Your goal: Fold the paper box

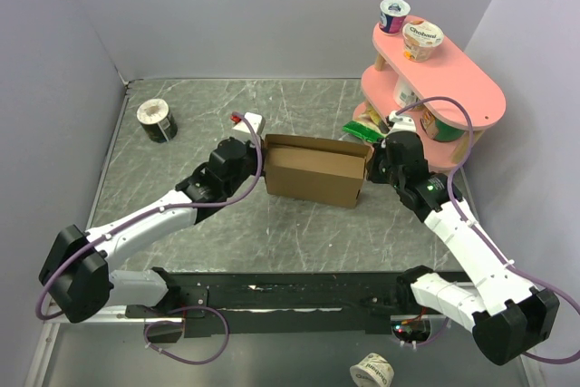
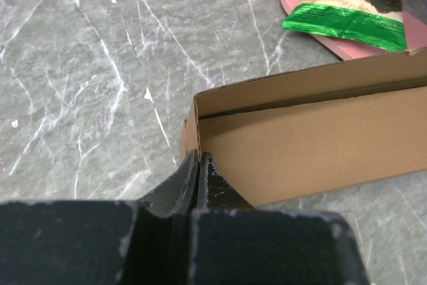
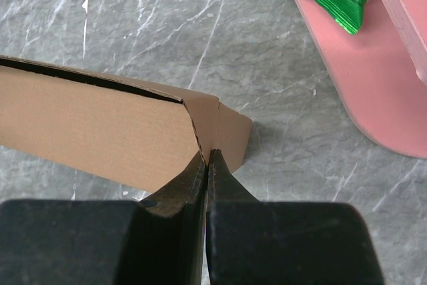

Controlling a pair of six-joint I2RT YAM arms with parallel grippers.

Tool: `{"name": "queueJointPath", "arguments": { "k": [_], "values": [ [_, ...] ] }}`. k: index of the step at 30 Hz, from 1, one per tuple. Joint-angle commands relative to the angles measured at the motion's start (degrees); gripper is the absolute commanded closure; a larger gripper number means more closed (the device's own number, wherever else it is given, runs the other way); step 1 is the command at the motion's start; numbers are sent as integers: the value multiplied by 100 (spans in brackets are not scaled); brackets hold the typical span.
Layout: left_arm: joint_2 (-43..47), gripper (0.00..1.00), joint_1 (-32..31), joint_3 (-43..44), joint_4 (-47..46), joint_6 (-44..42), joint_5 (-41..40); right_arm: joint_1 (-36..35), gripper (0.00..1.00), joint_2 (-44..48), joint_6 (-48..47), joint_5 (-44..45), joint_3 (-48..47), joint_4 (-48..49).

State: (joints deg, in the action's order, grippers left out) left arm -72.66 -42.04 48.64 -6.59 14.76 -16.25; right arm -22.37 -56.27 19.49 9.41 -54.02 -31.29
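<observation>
The paper box (image 1: 313, 172) is a plain brown cardboard box held up above the middle of the table, its walls up. My left gripper (image 1: 257, 153) is shut on the box's left end wall; the left wrist view shows the jaws (image 2: 199, 157) pinched on that wall's edge (image 2: 192, 125). My right gripper (image 1: 373, 162) is shut on the box's right end flap; in the right wrist view the jaws (image 3: 208, 154) clamp the flap (image 3: 217, 121). The box's long wall (image 3: 87, 125) runs off to the left there.
A pink two-tier stand (image 1: 435, 88) with yogurt cups (image 1: 421, 40) stands at the back right, close behind my right arm. A green snack bag (image 1: 361, 130) lies on its lower tier. A dark cup (image 1: 156, 120) lies at the back left. Another cup (image 1: 373, 372) lies below the table's near edge.
</observation>
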Motion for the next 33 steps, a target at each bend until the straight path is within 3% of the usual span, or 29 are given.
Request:
{"name": "queueJointPath", "arguments": {
  "k": [1,7,9,11,15,17,18,25,33],
  "values": [
    [-459,99,-32,-356,1916,-184,-388,13,100,151,-41,316,-91,219],
    [-240,96,-32,-329,1740,-167,262,13,100,187,-76,0,-170,272],
    [-152,79,-23,-294,1723,-114,376,13,100,187,-129,8,-179,264],
    [-3,77,20,-276,1688,-97,517,22,100,204,-173,-53,-135,360],
    [200,57,117,-215,1679,-70,842,13,100,187,-252,-246,-82,448],
    [305,52,161,-215,1626,-61,1009,13,100,178,-279,-299,-82,457],
    [349,44,179,-241,1591,-35,1106,13,100,187,-287,-334,-82,483],
    [771,34,407,-241,1292,140,1923,13,100,195,-331,-361,-91,466],
    [956,37,706,-224,896,492,2469,22,100,195,-314,-405,-74,492]
  ]
}}
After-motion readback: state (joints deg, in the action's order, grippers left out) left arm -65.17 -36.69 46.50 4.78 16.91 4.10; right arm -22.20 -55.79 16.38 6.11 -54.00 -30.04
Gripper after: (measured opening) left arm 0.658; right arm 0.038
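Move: The paper box hangs between the hands: its left end flap is in the left fingertips, the flap's middle about 2 cm below them, and the box's middle lies about 14 cm to that hand's right, 3 back and 5 below. From the right hand, the box's middle is about 14 cm left, level fore and aft, 5 below; the chip bag is 12 ahead, 2 right, 9 below, and the pink shelf 10 ahead, 12 right. The box's left end flap is let go as the left fingers spread to about two thirds open. That hand draws back some 5 cm and sinks about 1 cm, tipping down and turning clockwise some 10 degrees, the flap's edge ending between the parted fingers. The right hand keeps its pinch on the right end, nearly in place, turning slightly counter-clockwise. ##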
